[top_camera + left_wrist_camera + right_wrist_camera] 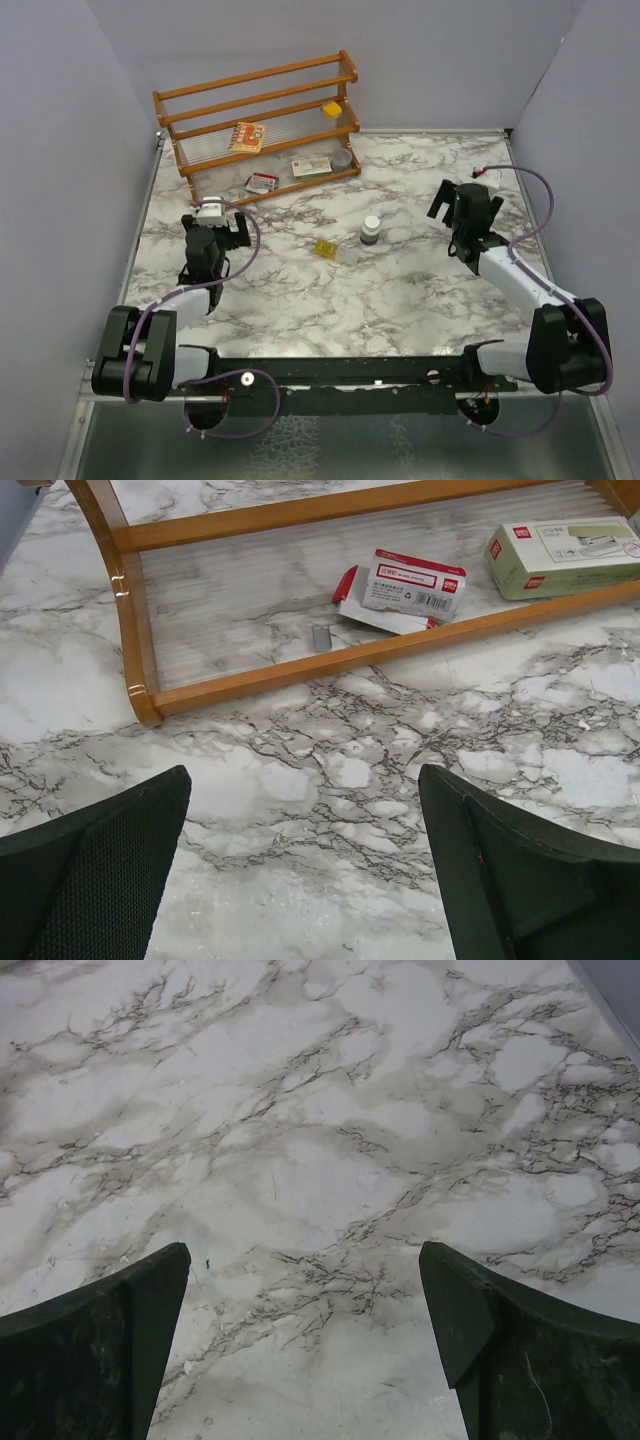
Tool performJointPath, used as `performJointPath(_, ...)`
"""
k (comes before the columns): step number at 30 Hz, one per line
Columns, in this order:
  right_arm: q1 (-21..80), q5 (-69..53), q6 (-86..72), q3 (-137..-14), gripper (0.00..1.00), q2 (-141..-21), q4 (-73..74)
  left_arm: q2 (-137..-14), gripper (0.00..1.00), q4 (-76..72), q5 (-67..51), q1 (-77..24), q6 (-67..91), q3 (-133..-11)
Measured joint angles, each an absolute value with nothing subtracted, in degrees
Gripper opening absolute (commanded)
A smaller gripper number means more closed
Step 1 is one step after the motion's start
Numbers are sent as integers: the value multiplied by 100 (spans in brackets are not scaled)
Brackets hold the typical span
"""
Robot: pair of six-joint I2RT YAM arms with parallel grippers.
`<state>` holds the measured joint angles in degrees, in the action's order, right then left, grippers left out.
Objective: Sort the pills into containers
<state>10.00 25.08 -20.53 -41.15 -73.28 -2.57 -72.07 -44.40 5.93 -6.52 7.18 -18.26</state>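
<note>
A small yellow pill box lies on the marble table near its middle. Just right of the yellow part is its clear open lid, and behind it a bottle (pixel 371 232) with a white top and grey body stands upright. My left gripper (pixel 214 220) (pixel 302 780) hovers open well to the left of the pill box, pointing at the wooden rack. My right gripper (pixel 466 193) (pixel 303 1255) is open over bare marble to the right of the bottle. Neither wrist view shows the pills or the containers.
A wooden rack (pixel 260 120) stands at the back left, holding a yellow cube (pixel 331 108), printed boxes (pixel 247 137) and a low grey tin (pixel 343 157). In the left wrist view its front rail (pixel 350 655) is close ahead, with a red-and-white box (pixel 413 583) and green box (pixel 565 555) behind.
</note>
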Motion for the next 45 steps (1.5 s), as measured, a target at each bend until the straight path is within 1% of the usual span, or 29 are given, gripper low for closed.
performJointPath(10,1000,2401,-2080,-4115,100,-7360,-213,-7330,99,-4394,510,-652,722,-1920)
performJointPath(19,1000,2158,-2228,-4119,100,-7439,217,-7395,99,-4254,314,-652,786,-2034)
performJointPath(25,1000,1490,-2270,-4099,100,-7275,346,-7577,99,-4099,56,-650,823,-2244)
performJointPath(32,1002,285,-2174,-3752,100,-6893,351,-7612,99,-3966,-32,-652,864,-2303)
performJointPath(34,1009,-5,-2115,-3660,96,-6700,375,-7612,99,-3887,-32,-652,864,-2305)
performJointPath(37,1044,-390,-2027,-3468,85,-6219,436,-7618,99,-3804,-38,-652,858,-2307)
performJointPath(40,1057,-897,-1905,-3201,76,-5605,454,-7620,99,-3798,-60,-652,843,-2316)
performJointPath(42,1085,-1337,-1846,-3055,73,-5304,423,-7620,99,-3798,-71,-650,832,-2333)
performJointPath(45,1177,-1918,-1778,-2904,72,-5212,336,-7620,99,-3795,-104,-652,816,-2370)
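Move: The white pill bottle stands roughly 24 cm to the right hand's left, about 5 cm nearer the base and some 9 cm below it. The yellow-and-clear pill box lies 9 cm farther left than the bottle and 3 cm farther back; the round tub on the shelf is some 20 cm beyond the bottle and 8 cm to its left. From the left hand, the bottle is about 38 cm right and 4 cm back, the pill box 29 cm right and 6 cm back. Towards the white pill bottle and the pill box comes the empty right hand, slow at first, then quickly: about 12 cm left and 10 cm back, dipping a couple of centimetres and rising again. It swings some 40 degrees counter-clockwise, its left side tipping up, while the wide-open fingers narrow to about three quarters. The open left hand eases a little to the right, short of everything. ##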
